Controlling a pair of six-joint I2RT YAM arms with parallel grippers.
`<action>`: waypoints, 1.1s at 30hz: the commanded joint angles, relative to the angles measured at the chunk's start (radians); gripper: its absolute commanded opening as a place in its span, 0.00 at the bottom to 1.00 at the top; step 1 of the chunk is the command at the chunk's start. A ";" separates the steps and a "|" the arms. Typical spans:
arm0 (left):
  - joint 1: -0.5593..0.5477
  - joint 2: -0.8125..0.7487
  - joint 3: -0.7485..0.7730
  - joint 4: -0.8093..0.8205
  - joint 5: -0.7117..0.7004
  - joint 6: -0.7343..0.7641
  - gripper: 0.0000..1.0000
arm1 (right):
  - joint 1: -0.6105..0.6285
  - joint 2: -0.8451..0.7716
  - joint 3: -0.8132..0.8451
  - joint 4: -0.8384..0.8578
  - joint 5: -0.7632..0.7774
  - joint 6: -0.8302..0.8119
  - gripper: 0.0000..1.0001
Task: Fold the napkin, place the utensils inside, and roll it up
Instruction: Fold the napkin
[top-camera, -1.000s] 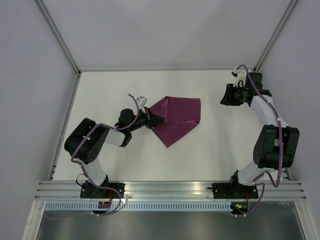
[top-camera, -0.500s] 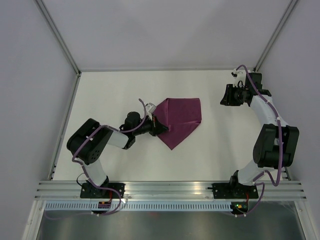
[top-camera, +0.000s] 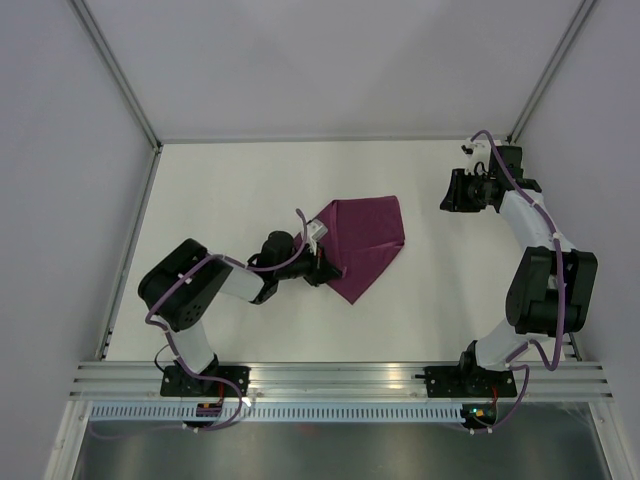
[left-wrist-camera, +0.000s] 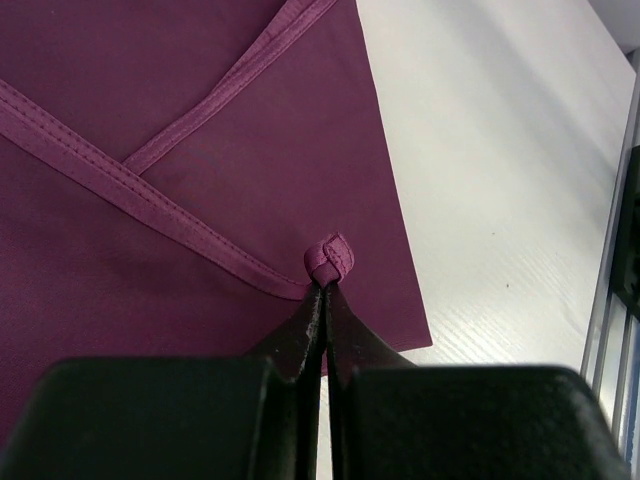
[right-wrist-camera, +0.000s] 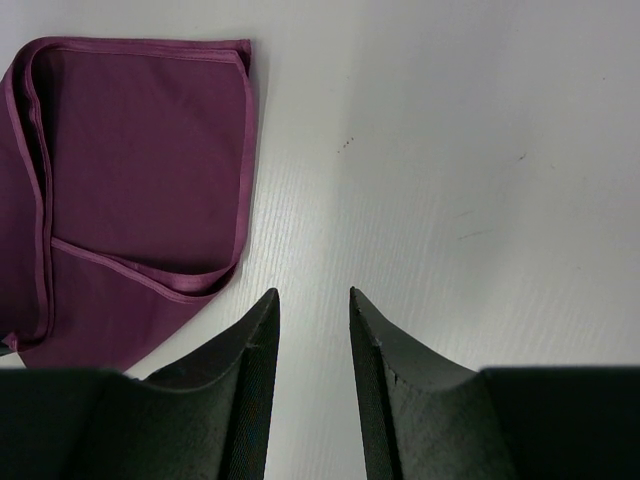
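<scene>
The plum-purple napkin (top-camera: 365, 240) lies partly folded on the white table, its layers and hems plain in the left wrist view (left-wrist-camera: 200, 150) and the right wrist view (right-wrist-camera: 140, 170). My left gripper (top-camera: 328, 270) is shut on a bunched corner of the napkin (left-wrist-camera: 329, 262), held over the lower layers near the cloth's near tip. My right gripper (top-camera: 446, 192) hovers open at the far right, well apart from the cloth, with only bare table between its fingers (right-wrist-camera: 260, 330). The utensils are out of view.
The white table (top-camera: 220, 190) is bounded by grey walls and a metal rail (top-camera: 340, 378) along the near edge. A dark rail edge (left-wrist-camera: 628, 250) shows at the right of the left wrist view.
My left gripper has dragged the pinched napkin corner to the right and nearer, over the cloth, narrowing the napkin's left side. The right arm has stayed still.
</scene>
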 joint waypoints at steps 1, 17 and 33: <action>-0.018 0.007 0.004 -0.024 -0.026 0.091 0.03 | 0.007 0.013 0.007 0.001 0.013 -0.006 0.40; -0.065 -0.025 0.017 -0.086 -0.081 0.118 0.27 | 0.019 0.016 0.007 0.003 0.021 -0.009 0.40; -0.078 -0.103 0.046 -0.054 -0.066 0.071 0.48 | 0.030 0.001 0.007 -0.002 0.026 -0.017 0.40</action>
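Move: My left hand still pinches the turned-over napkin corner; the place to lay it on the lower layer is about 1 cm back, 1 cm right and roughly 2 cm below. From that hand, the napkin's near tip lies some 7 cm back and 2 cm right, and the cross fold's right end some 7 cm ahead and 14 cm right, both just below. From my right hand, the pinched corner is about 28 cm left, 15 cm back and 9 cm lower. I ease my left hand back and down, each by about 1.5 cm, to set the pinched napkin corner on the layer beneath, and start spreading the fingers to about half wide on the way. With the corner let go between the pads, I drift a little right and rise again by about 1.5 cm, fingers still opening. ##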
